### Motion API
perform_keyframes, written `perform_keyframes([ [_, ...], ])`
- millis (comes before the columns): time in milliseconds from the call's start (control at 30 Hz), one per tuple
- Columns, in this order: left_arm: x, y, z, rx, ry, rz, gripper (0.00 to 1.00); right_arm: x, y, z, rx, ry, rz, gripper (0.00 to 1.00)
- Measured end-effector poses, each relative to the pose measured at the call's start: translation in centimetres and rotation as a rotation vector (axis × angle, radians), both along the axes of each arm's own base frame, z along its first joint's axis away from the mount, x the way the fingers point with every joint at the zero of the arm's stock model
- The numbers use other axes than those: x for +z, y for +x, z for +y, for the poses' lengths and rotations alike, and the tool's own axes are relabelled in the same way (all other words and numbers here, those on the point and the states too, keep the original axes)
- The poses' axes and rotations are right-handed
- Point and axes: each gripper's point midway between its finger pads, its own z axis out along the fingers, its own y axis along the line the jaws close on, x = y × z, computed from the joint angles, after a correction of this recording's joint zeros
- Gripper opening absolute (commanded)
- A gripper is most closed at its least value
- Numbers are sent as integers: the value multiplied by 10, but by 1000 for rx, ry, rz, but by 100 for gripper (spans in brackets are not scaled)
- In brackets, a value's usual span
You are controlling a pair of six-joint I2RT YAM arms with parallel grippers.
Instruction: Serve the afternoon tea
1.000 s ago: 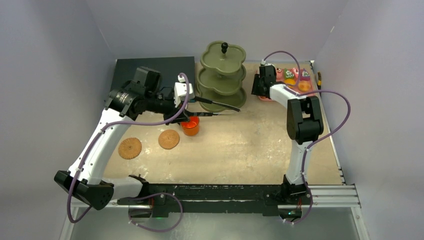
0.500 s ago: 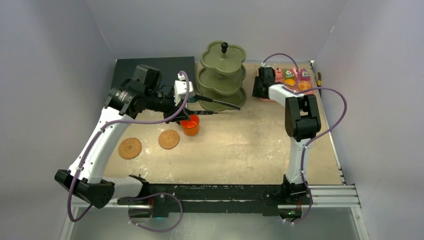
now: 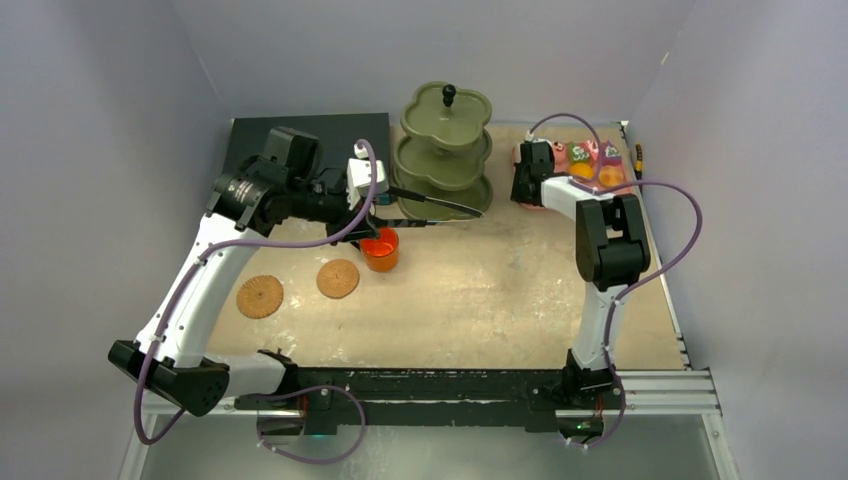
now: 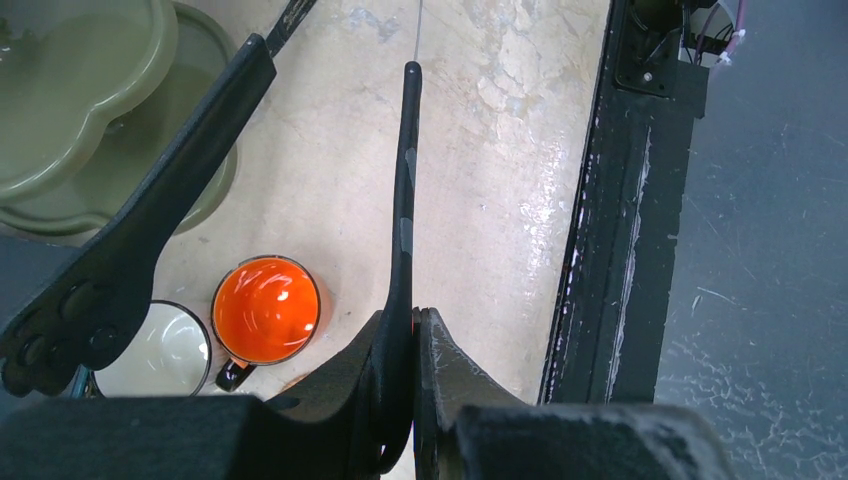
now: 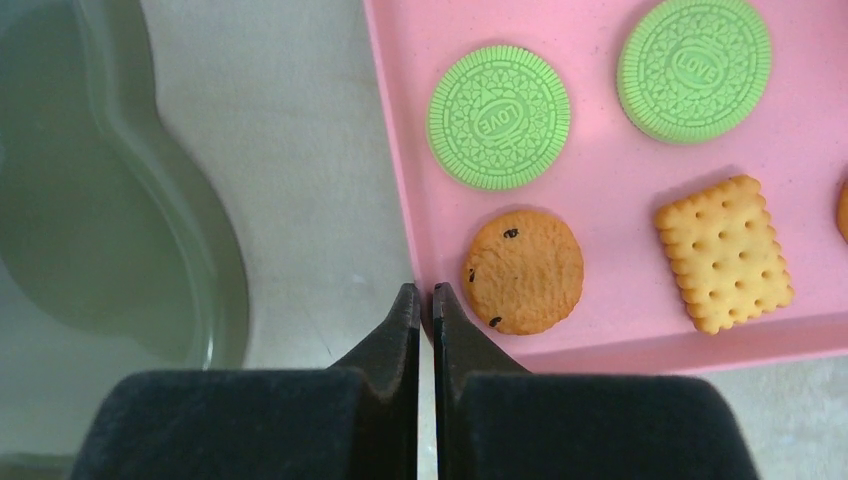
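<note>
My left gripper (image 3: 372,212) (image 4: 415,318) is shut on one arm of black tongs (image 3: 440,208) (image 4: 405,190), which reach toward the olive-green stand (image 3: 447,150) (image 4: 80,90). The orange mug (image 3: 380,250) (image 4: 266,309) and the white mug (image 4: 160,350) stand below the tongs. My right gripper (image 3: 527,192) (image 5: 425,292) is shut on the left rim of the pink tray (image 3: 625,180) (image 5: 600,180). On the tray lie green biscuits (image 5: 499,117), a brown round biscuit (image 5: 524,271) and small wrapped snacks (image 3: 585,150). Two cork coasters (image 3: 260,296) (image 3: 338,278) lie at the front left.
A flat dark box (image 3: 310,135) lies at the back left, partly under my left arm. A square cracker (image 5: 725,253) is on the tray. The stand's bottom tier (image 5: 120,200) is close to the tray's left side. Grey walls enclose the table.
My right gripper has shifted slightly toward the front and its jaws have closed on the tray's rim. The left arm with the tongs has barely moved.
</note>
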Motion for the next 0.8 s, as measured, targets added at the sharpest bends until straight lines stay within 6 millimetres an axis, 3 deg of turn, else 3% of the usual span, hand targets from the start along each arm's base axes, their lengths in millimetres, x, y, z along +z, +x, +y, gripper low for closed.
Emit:
perform_keyframes([
  [333, 1, -2, 0, -4, -3, 5, 0, -4, -80, 2, 1, -24, 64, 0],
  [633, 2, -3, -1, -9, -10, 8, 0, -7, -168, 55, 64, -12, 83, 0],
  [800, 2, -3, -1, -9, -11, 6, 0, -7, -205, 73, 95, 33, 101, 0],
])
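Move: The right gripper already pinches the pink tray's left wall near its near corner; the tray's middle lies about 8 cm ahead and 16 cm right of it, the chip cookie 3 cm right and 1 cm ahead. The bare table patch for that corner is some 20 cm back and 8 cm left. The stand is roughly 21 cm left, 5 cm ahead, rising above the hand. From the left hand, the patch lies around 10 cm ahead, 33 cm right and 30 cm below. Keep the right fingers shut on the tray's left wall and drag the pink tray back across the table towards its near edge, about 20 cm, starting straight back and swinging left by some 8 cm from midway. Stay low, sinking only about a centimetre, and let the wrist tip down and turn counter-clockwise slightly. Hold the left gripper still with the tongs. ##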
